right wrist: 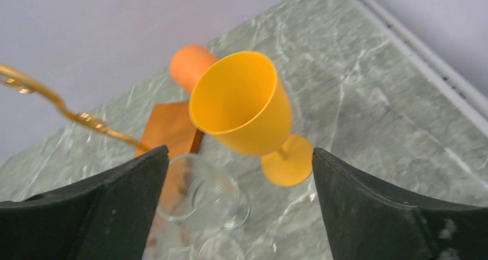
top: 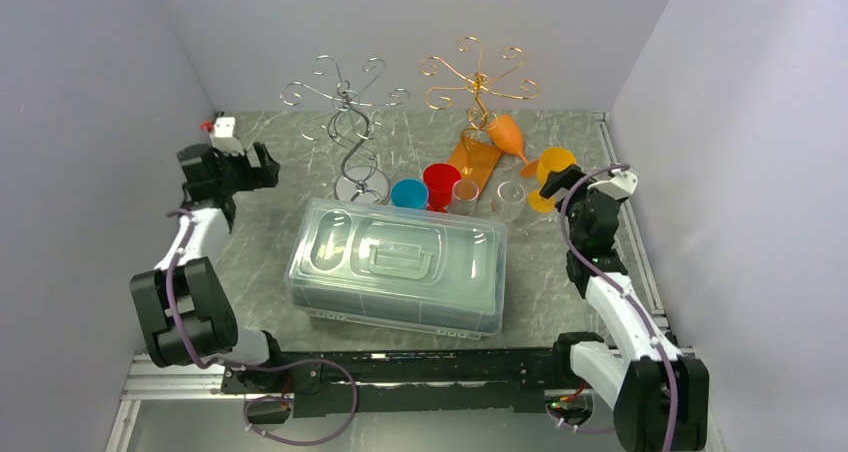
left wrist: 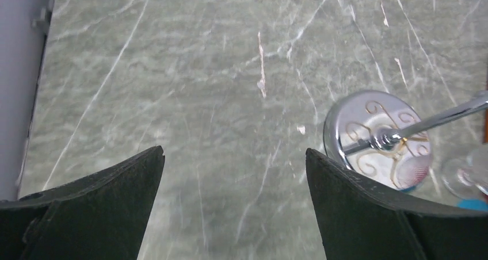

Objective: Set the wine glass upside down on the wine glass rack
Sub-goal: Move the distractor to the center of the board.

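A yellow wine glass (top: 551, 172) (right wrist: 241, 102) stands upright on the marble table, right of a clear wine glass (top: 508, 200) (right wrist: 198, 194). My right gripper (top: 572, 180) (right wrist: 239, 150) hovers above them, open and holding nothing. A gold wire wine glass rack (top: 478, 77) on an orange base (right wrist: 171, 127) stands behind, with an orange wine glass (top: 508, 132) (right wrist: 191, 64) lying on its side beside it. A silver wine glass rack (top: 345, 122) stands to its left, its round base (left wrist: 377, 136) beside my right finger. My left gripper (top: 238, 162) (left wrist: 235, 150) is open over bare table.
A large clear plastic box with a lid (top: 400, 262) fills the table's middle. Behind it stand a blue glass (top: 408, 194), a red glass (top: 441, 184) and another clear glass (top: 465, 197). Grey walls close in left, right and back.
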Robot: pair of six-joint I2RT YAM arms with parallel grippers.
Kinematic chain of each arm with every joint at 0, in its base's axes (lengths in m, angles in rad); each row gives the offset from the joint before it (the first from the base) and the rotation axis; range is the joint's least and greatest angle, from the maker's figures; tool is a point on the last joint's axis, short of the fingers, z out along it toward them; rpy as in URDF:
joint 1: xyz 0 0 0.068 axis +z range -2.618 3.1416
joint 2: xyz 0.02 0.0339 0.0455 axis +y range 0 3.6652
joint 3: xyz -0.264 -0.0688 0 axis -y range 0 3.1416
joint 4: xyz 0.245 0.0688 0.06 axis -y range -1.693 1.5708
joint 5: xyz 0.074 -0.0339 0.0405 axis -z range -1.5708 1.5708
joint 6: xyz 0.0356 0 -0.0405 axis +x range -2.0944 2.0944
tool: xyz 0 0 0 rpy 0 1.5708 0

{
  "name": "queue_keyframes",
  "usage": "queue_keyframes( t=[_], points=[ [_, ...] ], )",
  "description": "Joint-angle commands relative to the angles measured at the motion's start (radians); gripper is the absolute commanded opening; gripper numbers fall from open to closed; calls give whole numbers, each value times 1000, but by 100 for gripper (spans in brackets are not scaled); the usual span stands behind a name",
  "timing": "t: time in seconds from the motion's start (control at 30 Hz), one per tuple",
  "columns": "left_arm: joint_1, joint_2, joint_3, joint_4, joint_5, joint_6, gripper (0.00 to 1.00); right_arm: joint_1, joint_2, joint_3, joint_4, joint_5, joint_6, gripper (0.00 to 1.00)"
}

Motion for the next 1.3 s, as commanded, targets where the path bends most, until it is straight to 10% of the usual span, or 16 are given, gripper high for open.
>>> queue_keyframes(
  t=[0.0, 0.2, 0.5, 1.0, 1.27],
  points=[
    [89, -40, 174, -442, 99, -43, 99, -8, -94, 101, -272, -200, 104, 92],
    [204, -21, 473, -886, 239, 40, 99, 141, -144, 280, -683, 42, 53, 78],
    [169, -143, 747, -1403, 479, 346, 99, 505, -68, 451, -1186, 410, 201, 28],
    [-99, -274, 732, -1934, 471, 875, 99, 751, -105, 431, -1369, 348, 351, 24],
    [-239, -444, 534, -1940, 333, 1051, 99, 850, -35, 436, -1362, 333, 383, 16]
  ],
)
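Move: Back and inward from both hands lies the clear plastic box, the distractor: its middle is about 19 cm back and 32 cm right of the left hand, and some 13 cm back and 38 cm left of the right hand, roughly 10 cm lower. The silver rack stands 5 cm ahead and 21 cm right of the left hand. The yellow glass is about 6 cm ahead and 2 cm left of the right hand, a clear glass 3 cm ahead and 11 cm left. Swinging back and inward, both hands head for opposite ends of the box. The left, wide open, climbs some 15 cm, draws back about 26 cm and goes right, turning clockwise, tipping down and sinking slightly near the end. The right rises a little, then sinks while moving back and left, tips down some 40 degrees and closes most of the way on nothing, nearing the box's right end. ##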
